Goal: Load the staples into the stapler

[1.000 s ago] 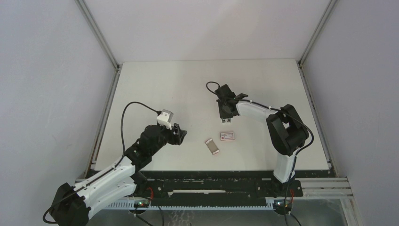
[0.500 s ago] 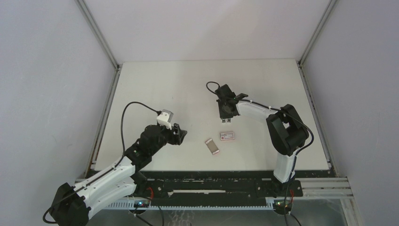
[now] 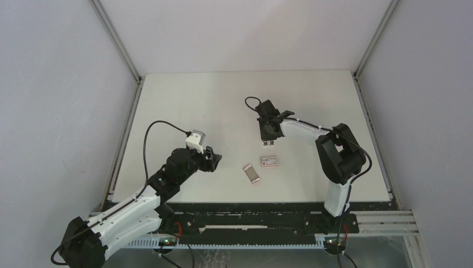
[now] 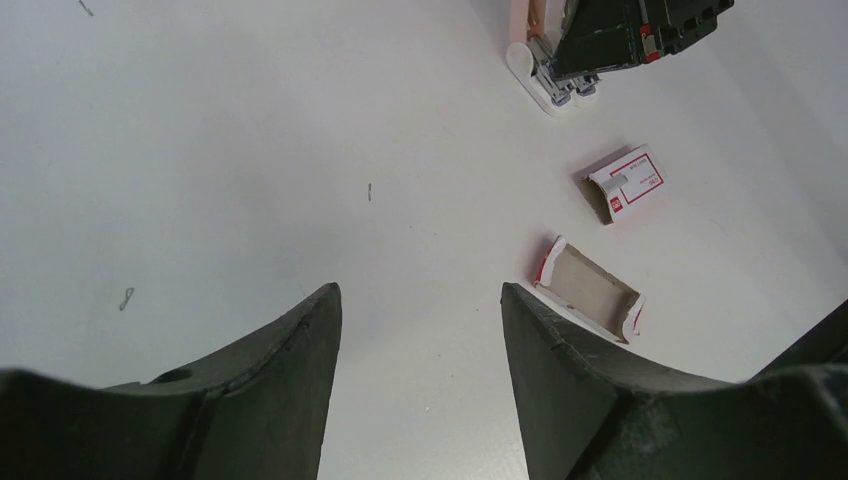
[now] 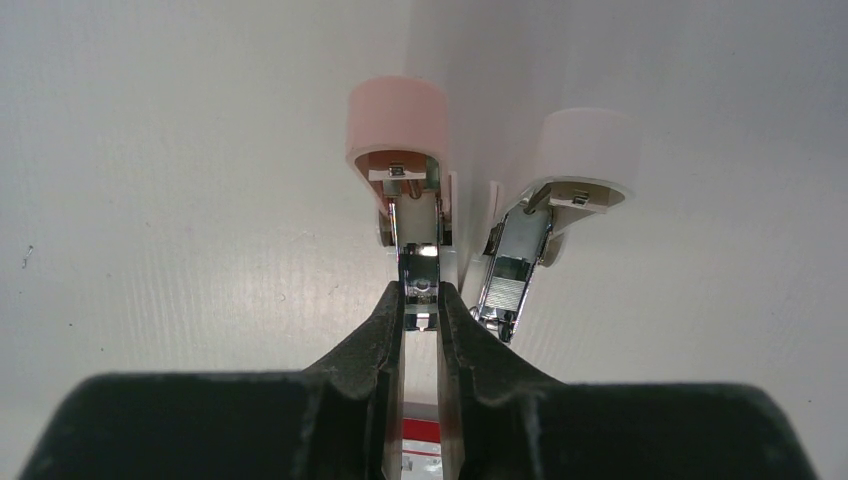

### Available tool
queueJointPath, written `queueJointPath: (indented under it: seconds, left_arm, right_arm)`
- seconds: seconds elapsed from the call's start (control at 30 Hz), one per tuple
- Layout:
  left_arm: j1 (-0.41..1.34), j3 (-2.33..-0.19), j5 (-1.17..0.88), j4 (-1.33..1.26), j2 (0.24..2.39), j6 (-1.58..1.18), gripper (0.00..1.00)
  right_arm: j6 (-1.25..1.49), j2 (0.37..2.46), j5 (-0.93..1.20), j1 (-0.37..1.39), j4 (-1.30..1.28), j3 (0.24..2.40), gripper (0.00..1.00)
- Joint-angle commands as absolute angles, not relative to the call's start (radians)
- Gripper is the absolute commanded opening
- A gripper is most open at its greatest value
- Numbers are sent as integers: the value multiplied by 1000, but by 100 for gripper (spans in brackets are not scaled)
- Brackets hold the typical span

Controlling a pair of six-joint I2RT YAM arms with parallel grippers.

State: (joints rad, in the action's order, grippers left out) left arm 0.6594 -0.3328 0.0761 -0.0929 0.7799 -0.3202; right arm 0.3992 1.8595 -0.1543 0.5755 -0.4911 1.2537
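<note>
A small pink stapler stands opened on the table. My right gripper is shut on its metal rail. A white-capped stapler stands just to its right. Its channel holds a ribbed silvery strip, and I cannot tell whether these are the staples. From above, my right gripper covers the staplers. The pink-red carton sleeve and its slide-out tray, which looks bare inside, lie apart from each other. My left gripper hovers open to the tray's left.
From above, the carton sleeve and tray lie nearer to me than my right gripper, with my left gripper to their left. A tiny bent wire lies on the white table. Grey walls close in the table on three sides.
</note>
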Motion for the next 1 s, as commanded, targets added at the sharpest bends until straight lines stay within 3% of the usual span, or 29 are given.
queueJointPath:
  seconds: [0.0, 0.2, 0.47, 0.63, 0.8, 0.97]
  left_arm:
    - [657, -331, 77, -109, 770, -299, 64]
    - [657, -331, 78, -112, 769, -299, 64]
    - [657, -331, 78, -112, 769, -300, 64]
    - [657, -330, 82, -111, 768, -300, 64]
    - [657, -325, 99, -118, 765, -298, 64]
    - [657, -331, 98, -141, 791, -294, 64]
  right_arm:
    - [379, 1871, -150, 571, -489, 1292, 9]
    - [376, 1866, -148, 571, -490, 1292, 13]
    - [371, 1839, -132, 571, -483, 1293, 29]
    - [367, 1814, -133, 571, -489, 1298, 31]
    - [364, 1754, -131, 569, -499, 1296, 32]
    - [348, 1642, -146, 564, -473, 1224, 42]
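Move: The right hand's nearly shut fingertips are already at the near end of the pink stapler's open magazine; that stapler's middle lies about 2 cm ahead and 1 cm below. The white stapler stands some 2 cm to the right of the pink one, level with it, while the staple box lies roughly 7 cm back and 1 cm right of the hand. From the left hand, the pink stapler is about 12 cm ahead, 16 cm right and 10 cm below. The right hand settles less than half a centimetre down at the pink stapler's magazine, then holds there almost still while its fingers part to roughly a third open, letting go of the staple strip between them. Only then does it rise about 3 cm straight up, speeding up at the end and still opening a little, its fingertips coming clear of the magazine with hardly any wrist turn. ##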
